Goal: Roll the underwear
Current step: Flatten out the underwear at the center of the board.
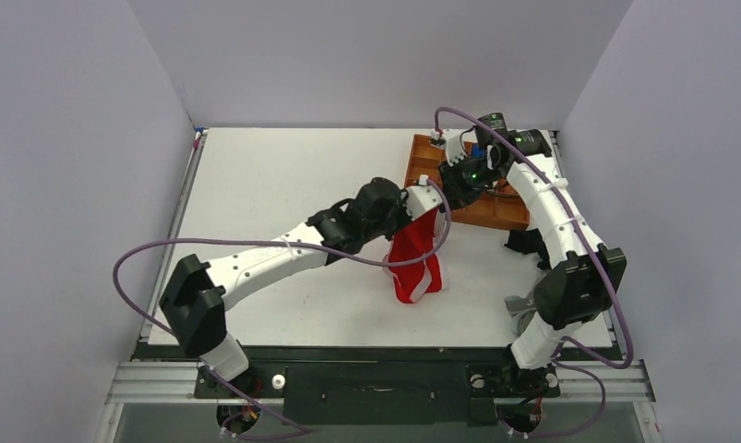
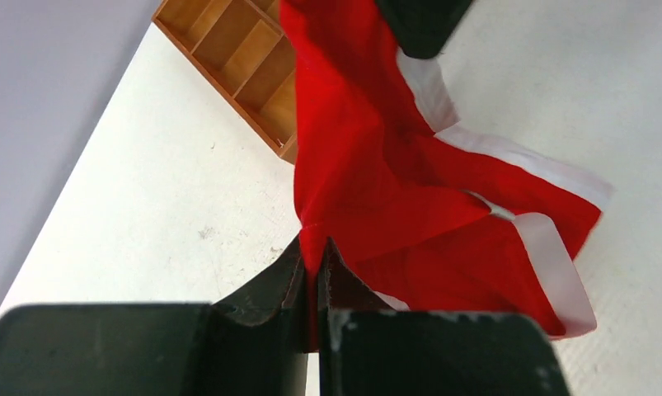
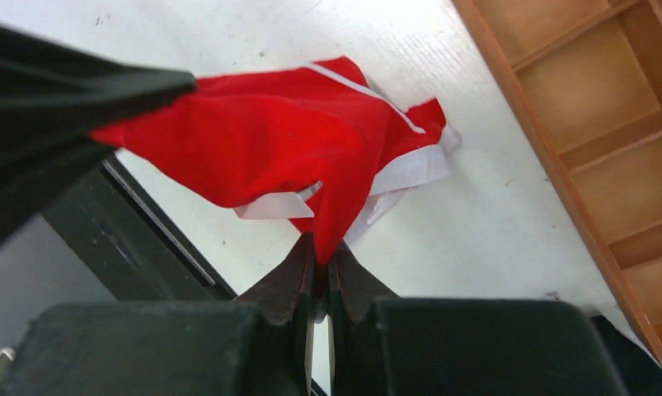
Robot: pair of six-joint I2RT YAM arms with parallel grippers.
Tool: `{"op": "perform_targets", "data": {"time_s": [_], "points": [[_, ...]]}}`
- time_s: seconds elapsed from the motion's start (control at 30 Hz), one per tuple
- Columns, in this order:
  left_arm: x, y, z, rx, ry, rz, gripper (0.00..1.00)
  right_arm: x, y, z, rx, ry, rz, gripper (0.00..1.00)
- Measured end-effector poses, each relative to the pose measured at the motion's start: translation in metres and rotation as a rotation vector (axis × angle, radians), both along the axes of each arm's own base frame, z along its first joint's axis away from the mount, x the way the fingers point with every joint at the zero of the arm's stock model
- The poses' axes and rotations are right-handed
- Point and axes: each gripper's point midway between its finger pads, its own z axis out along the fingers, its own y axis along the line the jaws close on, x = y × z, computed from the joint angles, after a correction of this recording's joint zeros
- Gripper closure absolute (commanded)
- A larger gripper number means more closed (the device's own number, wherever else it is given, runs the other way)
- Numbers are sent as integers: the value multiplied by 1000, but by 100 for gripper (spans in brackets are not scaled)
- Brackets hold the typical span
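The red underwear with white trim hangs above the white table, its lower end bunched on the surface near the middle. My left gripper is shut on its top edge; in the left wrist view the red cloth is pinched between the closed fingertips. My right gripper is close beside the left one, also shut on a corner of the cloth, pinched at its fingertips. The waistband lettering is hidden.
A brown wooden tray with compartments lies at the back right, just behind and under the right gripper; it also shows in the left wrist view and the right wrist view. The table's black front edge is near.
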Motion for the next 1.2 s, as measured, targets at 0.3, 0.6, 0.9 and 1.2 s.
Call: {"op": "perform_targets", "data": {"time_s": [0.3,0.6,0.9,1.2], "points": [[-32,47,70,-104,126,-166,100,-47,23,46,-2,-126,208,100],[-1,114,109,-203,147,-125,100,-44,38,111,24,-327,244,100],[60,139,150,-192,-87,-4,100,28,58,124,-13,-441,186,100],[60,145,141,-147,-139,-40,96,11,66,107,-63,-512,251,100]]}}
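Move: Both hands already grip the red underwear by its upper edge, about 6 cm apart; its bulk hangs some 11 cm below the left hand and 5 cm back. The board's centre lies about 8 cm ahead, 7 cm left and 20 cm below the left hand, and 8 cm ahead, 13 cm left and 22 cm below the right. From the right hand, the wooden tray is some 20 cm ahead and 11 cm right; the black cloth is 3 cm ahead and 22 cm right, both at table level. Up and to the left, in a quick swing, both shut grippers carry the underwear over the board's middle: the left rises some 15 cm and goes as far left, the right rises about 10 cm and goes left less than half as far, so they spread. Both dip back, whip forward, then start back and down; the right wrist swings its fingertips forward about 30 degrees. ##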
